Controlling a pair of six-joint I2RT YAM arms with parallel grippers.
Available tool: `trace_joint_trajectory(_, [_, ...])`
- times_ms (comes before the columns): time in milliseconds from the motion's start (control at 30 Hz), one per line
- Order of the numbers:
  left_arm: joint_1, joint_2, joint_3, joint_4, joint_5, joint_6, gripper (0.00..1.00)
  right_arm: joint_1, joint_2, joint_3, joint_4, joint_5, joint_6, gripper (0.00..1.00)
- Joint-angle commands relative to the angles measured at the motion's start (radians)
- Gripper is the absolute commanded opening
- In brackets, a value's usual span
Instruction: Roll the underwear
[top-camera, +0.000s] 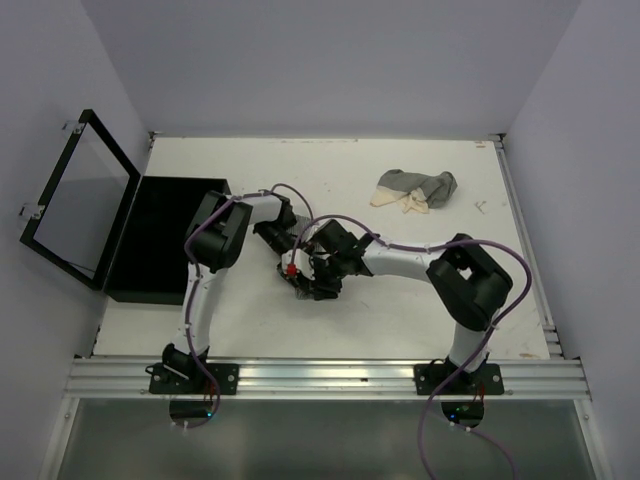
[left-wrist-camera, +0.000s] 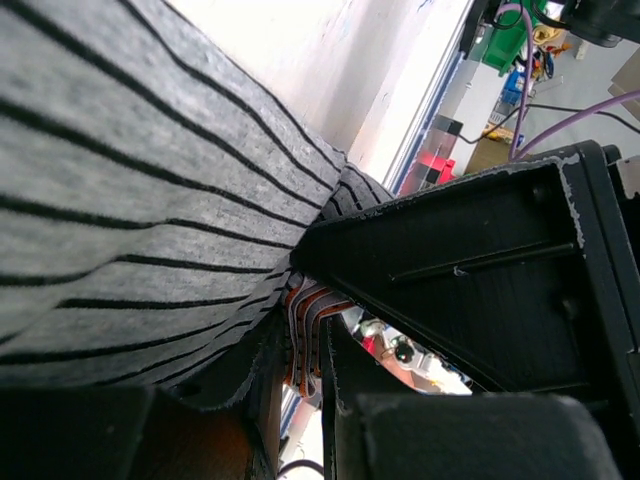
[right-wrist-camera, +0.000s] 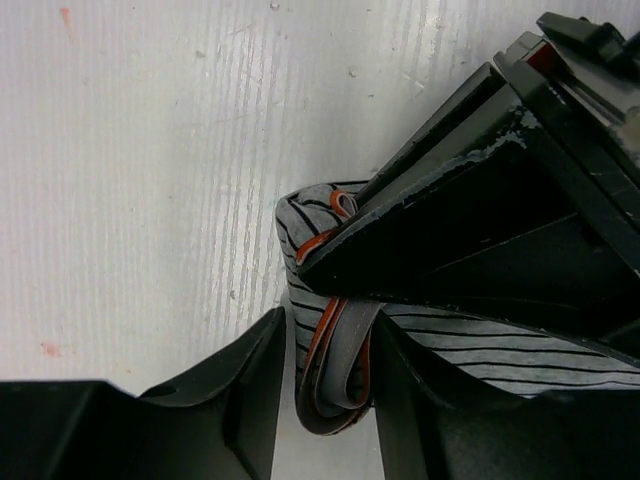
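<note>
One underwear (left-wrist-camera: 120, 200), heather grey with thin black stripes and an orange-edged waistband (right-wrist-camera: 335, 375), is bunched at mid-table between both arms. My left gripper (left-wrist-camera: 303, 345) is shut on its folded waistband, the layers pinched between the pads. My right gripper (right-wrist-camera: 330, 345) straddles the same folded band from the other side. Its right finger (right-wrist-camera: 420, 400) touches the cloth, and its left finger (right-wrist-camera: 235, 400) stands a narrow gap off. From above, the left gripper (top-camera: 292, 262) and the right gripper (top-camera: 318, 280) meet tip to tip. More underwear (top-camera: 415, 188), grey and cream, lies in a heap at the back right.
A flat black box (top-camera: 150, 240) sits at the table's left edge with its hinged lid (top-camera: 80, 200) standing open to the left. White walls close the back and sides, and a metal rail (top-camera: 530, 260) runs along the right edge.
</note>
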Motion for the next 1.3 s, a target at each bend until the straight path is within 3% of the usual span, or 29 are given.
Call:
trace_joint_trajectory(0, [0.039, 0.044, -0.048, 0.289, -0.317, 0.021, 0.07, 0.012, 0.043, 0.015, 0.016, -0.104, 0.103, 0.42])
trace_joint_trajectory(133, [0.043, 0.019, -0.083, 0.314, -0.328, 0.006, 0.06, 0.009, 0.064, 0.030, 0.050, -0.153, 0.143, 0.35])
trace_joint_trajectory(167, [0.046, 0.018, -0.087, 0.314, -0.331, 0.006, 0.05, 0.011, 0.075, 0.035, 0.058, -0.167, 0.140, 0.23])
trace_joint_trajectory(233, [0.049, 0.012, -0.090, 0.311, -0.329, 0.021, 0.08, 0.009, 0.086, 0.040, 0.068, -0.189, 0.136, 0.13])
trace_joint_trajectory(300, [0.059, -0.019, -0.094, 0.326, -0.328, 0.026, 0.17, 0.009, 0.115, 0.059, 0.056, -0.215, 0.130, 0.01])
trace_joint_trajectory(367, [0.075, -0.065, -0.094, 0.346, -0.326, 0.026, 0.27, 0.005, 0.144, 0.081, 0.047, -0.239, 0.130, 0.00])
trace_joint_trajectory(467, [0.106, -0.128, -0.055, 0.340, -0.296, 0.026, 0.31, 0.000, 0.169, 0.105, 0.033, -0.261, 0.140, 0.00])
trace_joint_trajectory(700, [0.210, -0.254, 0.178, 0.309, -0.214, 0.006, 0.38, -0.037, 0.244, 0.162, -0.013, -0.340, 0.182, 0.00])
trace_joint_trajectory(867, [0.327, -0.383, 0.298, 0.428, -0.249, -0.039, 0.42, -0.075, 0.317, 0.216, -0.024, -0.455, 0.257, 0.00])
trace_joint_trajectory(1033, [0.358, -0.684, 0.071, 0.678, -0.364, 0.064, 0.49, -0.107, 0.402, 0.268, -0.030, -0.544, 0.335, 0.00])
trace_joint_trajectory(1067, [0.358, -0.799, -0.058, 0.800, -0.390, 0.064, 0.53, -0.107, 0.429, 0.292, -0.039, -0.549, 0.350, 0.00])
trace_joint_trajectory(1167, [0.356, -0.968, -0.263, 0.959, -0.432, 0.070, 0.53, -0.106, 0.478, 0.354, -0.102, -0.554, 0.360, 0.00])
trace_joint_trajectory(1267, [0.356, -1.045, -0.323, 0.928, -0.435, 0.090, 0.62, -0.107, 0.531, 0.401, -0.143, -0.529, 0.390, 0.00])
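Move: Both hands are low at the near, waistband end of the folded underwear, the right one some 5 cm to the right of the left one. The waistband end's middle is about 3 cm to the left hand's right, and level with the right hand, 2 cm to its left. The underwear's middle lies 8 cm ahead of both. From the left hand, the black box is about 30 cm left and 12 cm ahead. Close the right gripper on the waistband end between its fingers, then drag it along the table to the left, about 6 cm, rolling the wrist some 45 degrees. Bring the left gripper along 2 cm, open it to let go of the waistband, and swing it away forward, then up and left, roughly 25 cm high beside the box, tipping its wrist over about 95 degrees. ##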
